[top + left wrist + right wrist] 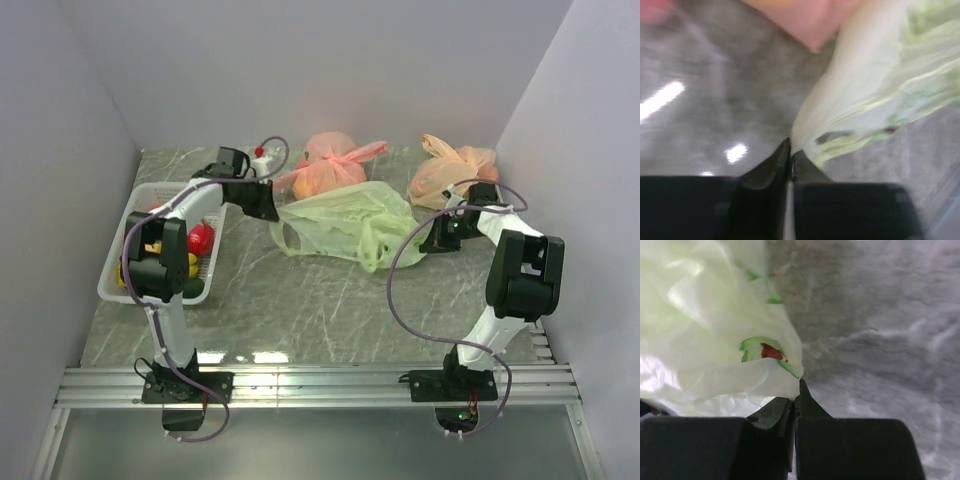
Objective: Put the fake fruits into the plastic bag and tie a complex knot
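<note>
The pale-green plastic bag (340, 225) lies crumpled in the middle of the table, and no knot on it is in view. My left gripper (272, 208) is shut on the bag's left edge, where the film (860, 85) comes out from between the fingertips (782, 155). On the bag's right side, my right gripper (425, 240) is shut on the green film (715, 340) at its tips (805, 392). The fake fruits sit in a white basket (165, 190) on the left: a red piece (200, 238), yellow bananas (152, 246) and a dark green piece (196, 290).
A pink knotted bag (335, 160) with fruit inside rests at the back, just behind the green bag. An orange-tan knotted bag (450, 170) sits at the back right, close to the right arm. White walls close in the left, right and back sides.
</note>
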### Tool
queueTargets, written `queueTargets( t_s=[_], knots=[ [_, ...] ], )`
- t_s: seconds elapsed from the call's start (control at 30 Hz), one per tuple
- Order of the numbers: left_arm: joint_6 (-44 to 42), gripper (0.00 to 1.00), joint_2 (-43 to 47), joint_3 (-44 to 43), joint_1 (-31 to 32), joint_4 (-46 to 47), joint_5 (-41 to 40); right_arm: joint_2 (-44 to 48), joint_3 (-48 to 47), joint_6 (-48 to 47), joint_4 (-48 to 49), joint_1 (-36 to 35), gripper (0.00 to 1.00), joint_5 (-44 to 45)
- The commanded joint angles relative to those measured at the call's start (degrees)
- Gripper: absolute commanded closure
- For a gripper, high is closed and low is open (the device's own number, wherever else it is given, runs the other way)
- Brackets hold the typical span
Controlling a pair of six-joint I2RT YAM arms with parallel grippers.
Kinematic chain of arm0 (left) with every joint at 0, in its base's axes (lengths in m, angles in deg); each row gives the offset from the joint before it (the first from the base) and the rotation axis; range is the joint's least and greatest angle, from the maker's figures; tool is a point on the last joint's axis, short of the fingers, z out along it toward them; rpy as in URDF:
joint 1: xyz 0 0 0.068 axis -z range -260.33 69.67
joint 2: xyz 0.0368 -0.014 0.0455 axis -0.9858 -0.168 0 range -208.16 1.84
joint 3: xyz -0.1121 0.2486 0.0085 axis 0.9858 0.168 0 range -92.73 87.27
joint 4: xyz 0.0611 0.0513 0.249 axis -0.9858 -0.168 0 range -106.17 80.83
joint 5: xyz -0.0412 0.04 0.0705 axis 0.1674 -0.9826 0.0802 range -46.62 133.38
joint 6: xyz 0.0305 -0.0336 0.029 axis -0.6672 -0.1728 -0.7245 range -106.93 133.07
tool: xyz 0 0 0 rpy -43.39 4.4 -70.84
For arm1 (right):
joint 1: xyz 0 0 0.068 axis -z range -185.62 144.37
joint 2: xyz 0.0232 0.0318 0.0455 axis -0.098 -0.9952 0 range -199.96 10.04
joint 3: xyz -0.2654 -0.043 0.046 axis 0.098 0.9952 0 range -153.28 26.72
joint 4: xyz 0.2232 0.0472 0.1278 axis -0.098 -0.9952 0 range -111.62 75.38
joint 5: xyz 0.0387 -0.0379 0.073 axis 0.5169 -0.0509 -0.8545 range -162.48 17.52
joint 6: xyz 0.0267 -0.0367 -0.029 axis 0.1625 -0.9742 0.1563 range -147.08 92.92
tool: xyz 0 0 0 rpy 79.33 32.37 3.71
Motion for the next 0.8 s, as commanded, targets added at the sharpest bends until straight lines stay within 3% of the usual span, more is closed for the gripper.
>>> queueTargets(
  t_s=[0.0, 0.03, 0.13, 0.17, 0.23, 0.33, 0.43, 0.57, 0.77],
  knots=[
    [-11.4, 0.83, 0.1, -7.0, -2.1, -3.5, 0.1, 4.2, 0.7, -1.8, 1.8, 1.1, 1.00, -1.2],
    [-14.2, 0.67, 0.4, -7.8, -1.9, -4.2, 0.9, 4.2, 0.7, -1.3, 2.0, 0.8, 1.00, -2.0],
    [-16.2, 0.42, 5.3, -7.2, -1.8, -3.2, 5.5, 4.1, 0.7, 1.2, 2.3, -0.1, 1.00, -3.6],
    [-16.2, 0.19, 9.2, -5.9, -1.6, -1.9, 6.3, 4.1, 0.8, 1.9, 2.4, -0.3, 1.00, -4.4],
    [-18.8, 0.03, 13.0, -1.7, -0.6, 0.7, 6.8, 4.4, 1.5, 3.4, 3.1, -0.9, 1.00, -5.1],
    [-25.2, 0.01, 20.1, 2.9, 4.4, 1.2, 4.4, 4.7, 2.5, 6.9, 3.9, -1.6, 1.00, -5.7],
    [-24.9, 0.01, 21.6, 5.3, 11.6, 2.1, 1.2, 5.2, 3.8, 9.5, 5.3, -1.6, 1.00, -5.7],
    [-15.2, 0.02, 19.4, 9.3, 22.2, 9.9, -9.2, 6.0, 6.0, 13.3, 7.8, -1.6, 1.00, -6.1],
    [-0.8, 0.02, 9.8, 5.7, 29.1, 15.3, -21.9, 6.8, 8.0, 16.6, 9.2, -1.7, 1.00, -6.9]
  ],
)
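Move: Some 16 cm to the right of the left hand, 9 cm back and 6 cm lower is the middle of the green bag's near edge. The pink bag stands about 14 cm right and 10 cm ahead of that hand, the fruit basket 26 cm left and 5 cm back. From the right hand the near edge is about 20 cm left, 2 cm back and 3 cm lower; the orange bag is 18 cm ahead and 5 cm right. Letting go of the green bag's left end, the left hand opens wide, drifts about 3 cm forward and left, then lifts some 13 cm and arcs right and back. It drops 7 cm towards the bag's near edge, swinging about 25 degrees clockwise. The right hand keeps its pinch on the other end, easing 3 cm left and slightly back. ##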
